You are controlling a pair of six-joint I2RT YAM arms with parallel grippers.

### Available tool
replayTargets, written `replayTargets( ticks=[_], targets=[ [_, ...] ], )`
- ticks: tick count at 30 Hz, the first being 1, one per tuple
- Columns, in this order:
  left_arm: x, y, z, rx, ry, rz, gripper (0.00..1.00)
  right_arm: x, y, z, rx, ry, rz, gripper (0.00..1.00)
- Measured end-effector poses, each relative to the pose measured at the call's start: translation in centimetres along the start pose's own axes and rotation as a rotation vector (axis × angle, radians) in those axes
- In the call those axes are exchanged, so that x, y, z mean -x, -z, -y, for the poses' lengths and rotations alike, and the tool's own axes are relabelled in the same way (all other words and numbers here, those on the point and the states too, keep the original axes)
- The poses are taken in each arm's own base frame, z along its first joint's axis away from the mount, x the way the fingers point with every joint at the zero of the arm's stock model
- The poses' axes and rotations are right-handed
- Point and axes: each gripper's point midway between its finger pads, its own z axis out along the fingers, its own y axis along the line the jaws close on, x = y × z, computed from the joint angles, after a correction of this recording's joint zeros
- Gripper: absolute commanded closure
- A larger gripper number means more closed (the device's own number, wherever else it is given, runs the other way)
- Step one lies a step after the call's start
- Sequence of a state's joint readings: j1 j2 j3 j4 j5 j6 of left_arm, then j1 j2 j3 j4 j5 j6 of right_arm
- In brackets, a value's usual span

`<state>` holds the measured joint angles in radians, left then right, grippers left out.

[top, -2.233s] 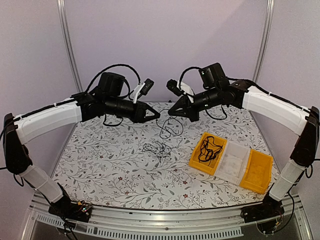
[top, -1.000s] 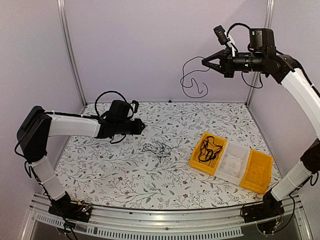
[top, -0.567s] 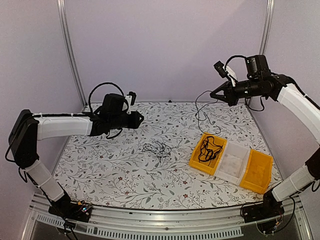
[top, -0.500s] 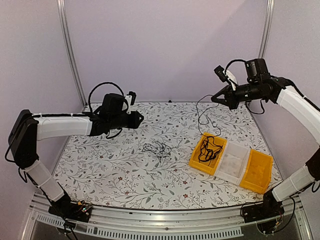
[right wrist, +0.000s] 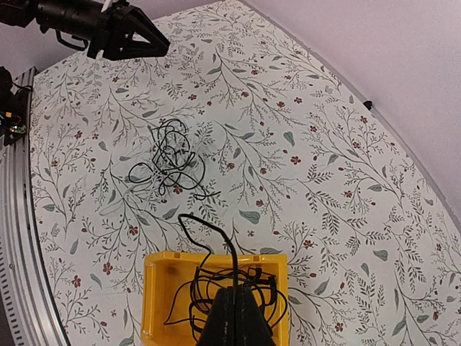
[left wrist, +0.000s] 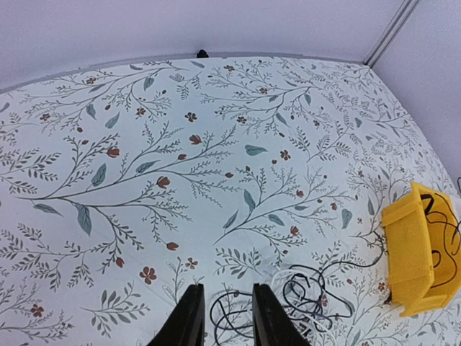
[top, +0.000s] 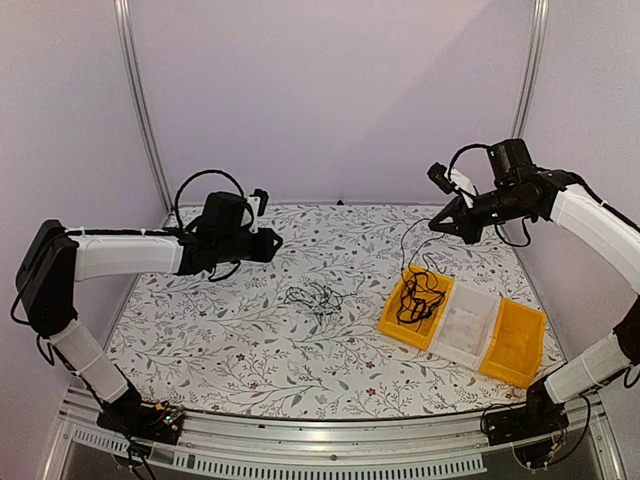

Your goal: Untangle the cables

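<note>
A tangle of black and white cables (top: 312, 297) lies mid-table; in the left wrist view the cables (left wrist: 317, 303) sit just right of my fingers. My left gripper (top: 277, 243) hovers left of and behind the tangle. It (left wrist: 225, 292) is open with nothing between the fingers. My right gripper (top: 433, 227) hangs above the left yellow bin (top: 388, 318) and is shut on one black cable (top: 412, 255). The cable (right wrist: 232, 252) droops into that bin (right wrist: 155, 288), joining other black cords there. The tangle (right wrist: 169, 155) lies on the table left of the bin.
A clear bin (top: 470, 322) and a second yellow bin (top: 515, 343) adjoin the first at the right. Metal posts (top: 140, 100) stand at the back corners, with walls close behind. A metal rail (right wrist: 14, 216) runs along the table's front edge.
My right arm came down from high up, lowering the hanging black cable into the left yellow bin. The left gripper's fingers spread wider; that arm shifted down and to the left.
</note>
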<state>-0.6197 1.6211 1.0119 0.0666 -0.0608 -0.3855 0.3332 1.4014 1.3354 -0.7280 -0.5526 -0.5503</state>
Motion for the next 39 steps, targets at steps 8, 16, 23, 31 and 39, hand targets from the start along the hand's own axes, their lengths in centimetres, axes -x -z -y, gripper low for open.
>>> replayTargets(
  ticks=[8,16,23,31,39],
  targets=[
    [-1.6,0.1,-0.9,0.019,0.001,-0.03,0.73,-1.3,0.2,-0.8,0.032,0.061,-0.048,1.0],
    [-1.8,0.6,-1.1,0.02,0.017,-0.026,0.73,-2.4,-0.3,-1.6,0.08,0.08,-0.061,1.0],
    [-2.2,1.3,-1.4,0.03,0.035,-0.023,0.73,-6.5,-3.8,-2.0,0.159,0.03,-0.125,1.0],
    [-2.0,2.1,-1.7,0.041,0.045,-0.007,0.73,-10.3,-5.5,-2.7,0.192,0.062,-0.175,1.0],
    [-2.0,2.1,-1.7,0.041,0.059,-0.007,0.72,-13.0,-8.3,-1.0,0.169,0.062,-0.247,1.0]
  ],
)
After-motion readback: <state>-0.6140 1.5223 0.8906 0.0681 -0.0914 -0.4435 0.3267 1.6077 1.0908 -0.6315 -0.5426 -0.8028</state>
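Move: The right hand, shut on one end of the black cable, has the left yellow bin almost beneath it: the bin's middle lies about 23 cm below, 2 cm ahead and 2 cm to the left. The white bin is some 10 cm to the hand's right and 2 cm back; the remaining tangle lies about 21 cm left of the hand and 4 cm ahead. From the left hand, the yellow bin is roughly 28 cm right, 3 cm back and 14 cm lower. Still pinching the black cable, whose hanging part already reaches the left yellow bin, the right hand lowers it about 15 cm towards the bin. It first eases back 2 cm with little drop, then sinks faster, tipping its fingers some 15 degrees steeper, the grip kept shut. The empty left hand draws about 3 cm left and back, away from the tangle. ##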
